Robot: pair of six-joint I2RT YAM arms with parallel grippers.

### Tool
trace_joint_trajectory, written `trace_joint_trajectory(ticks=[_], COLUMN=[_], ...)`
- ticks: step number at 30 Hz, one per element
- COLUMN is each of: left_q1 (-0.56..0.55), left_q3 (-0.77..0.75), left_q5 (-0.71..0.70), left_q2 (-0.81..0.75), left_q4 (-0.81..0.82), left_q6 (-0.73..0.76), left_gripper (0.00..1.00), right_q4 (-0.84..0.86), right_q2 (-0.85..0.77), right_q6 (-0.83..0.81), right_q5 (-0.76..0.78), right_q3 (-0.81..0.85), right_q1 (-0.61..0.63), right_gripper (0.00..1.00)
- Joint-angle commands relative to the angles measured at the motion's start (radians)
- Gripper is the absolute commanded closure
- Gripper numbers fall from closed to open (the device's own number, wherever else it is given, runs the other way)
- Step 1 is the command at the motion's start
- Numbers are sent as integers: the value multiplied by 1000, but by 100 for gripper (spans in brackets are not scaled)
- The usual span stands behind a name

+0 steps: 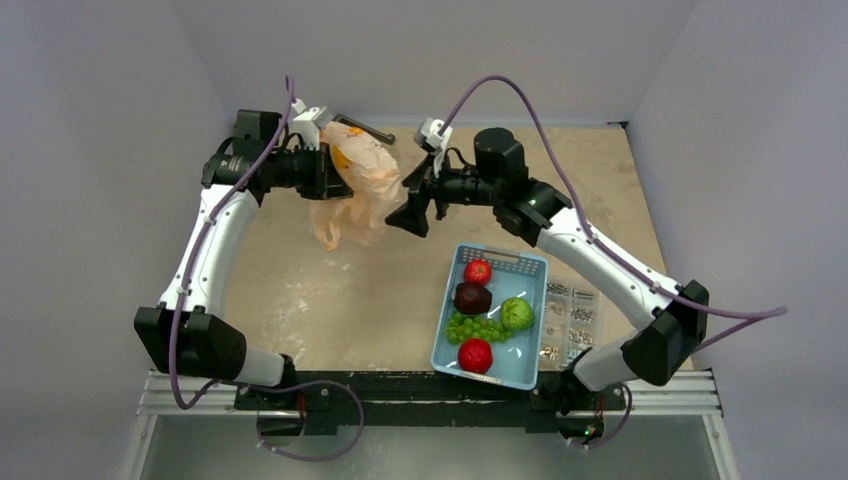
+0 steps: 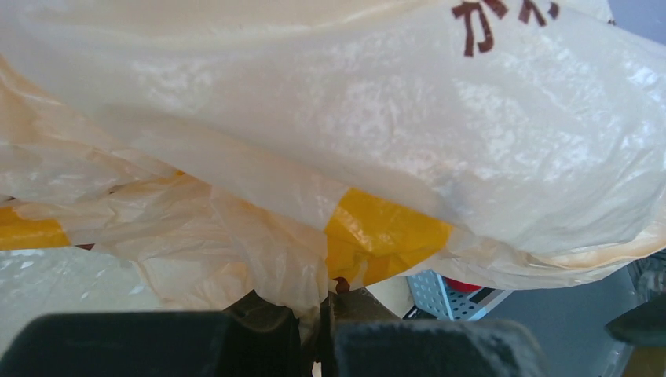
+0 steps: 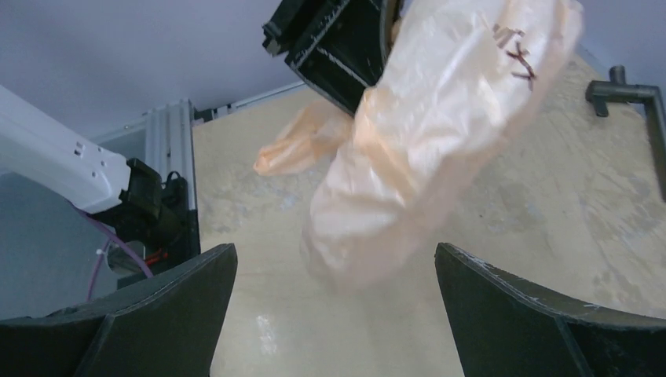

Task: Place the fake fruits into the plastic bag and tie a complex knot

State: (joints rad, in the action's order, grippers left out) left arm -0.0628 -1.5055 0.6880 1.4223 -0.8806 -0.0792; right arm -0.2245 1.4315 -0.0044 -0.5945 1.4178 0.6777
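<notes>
The pale-orange plastic bag (image 1: 358,185) hangs above the table at the back left. My left gripper (image 1: 335,170) is shut on its upper edge, and in the left wrist view the film (image 2: 353,118) is pinched between the closed fingers of that gripper (image 2: 326,302). My right gripper (image 1: 412,215) stands open just right of the bag, nothing in it; the bag (image 3: 424,141) hangs ahead of its wide jaws (image 3: 336,267). The fake fruits lie in the basket: two red ones (image 1: 478,271) (image 1: 475,355), a maroon one (image 1: 472,297), a grape bunch (image 1: 473,328), a light-green one (image 1: 517,314).
The light-blue perforated basket (image 1: 500,255) sits at the front right of the table. A clear box of small metal parts (image 1: 570,320) lies beside it. A black handle-like bar (image 1: 365,128) rests at the back behind the bag. Grey walls close in the table.
</notes>
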Motion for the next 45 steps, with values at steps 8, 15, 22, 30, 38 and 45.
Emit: trace_joint_trajectory(ticks=[8, 15, 22, 30, 38, 45], left_q1=[-51, 311, 431, 420, 286, 207], left_q3=[-44, -187, -248, -144, 219, 326], left_q5=[144, 396, 443, 427, 142, 92], left_q2=[-32, 100, 185, 110, -4, 103], left_q4=[-106, -505, -565, -517, -103, 299], left_q6=[143, 460, 557, 604, 527, 170], left_gripper=[87, 100, 100, 2, 0, 0], right_q4=[178, 130, 165, 193, 243, 198], right_q2=[79, 7, 34, 116, 233, 248], right_q6=[123, 129, 136, 182, 243, 154], right_q5=[267, 193, 110, 28, 7, -62], right_q3=[60, -87, -112, -27, -47, -66], right_q1=[42, -125, -166, -172, -175, -210], right_gripper=[86, 100, 100, 100, 100, 100])
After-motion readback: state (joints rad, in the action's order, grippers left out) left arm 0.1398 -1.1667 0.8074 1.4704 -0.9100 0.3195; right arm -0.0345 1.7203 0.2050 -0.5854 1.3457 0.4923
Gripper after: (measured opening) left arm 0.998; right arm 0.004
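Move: The plastic bag hangs bunched from the left hand's shut fingers, its middle about 2 cm ahead of that hand, 4 cm to its right and roughly 2 cm lower. From the open right hand the bag's middle is some 7 cm left, 4 cm ahead and 6 cm lower. The fruit basket lies about 14 cm back from the right hand, 19 cm to its right and 28 cm below; the black bar is around 30 cm ahead, 12 cm left, 32 cm below. The right fingers shut on the bag's right-hand edge after a short reach left, then carry it forward and right. Still gripping, the left hand eases rightwards, draws about 11 cm left away from the right hand, opens wide to let go and sinks some 14 cm; the right keeps its pinch and goes forward and down, its fingers tipping down about 20 degrees. ##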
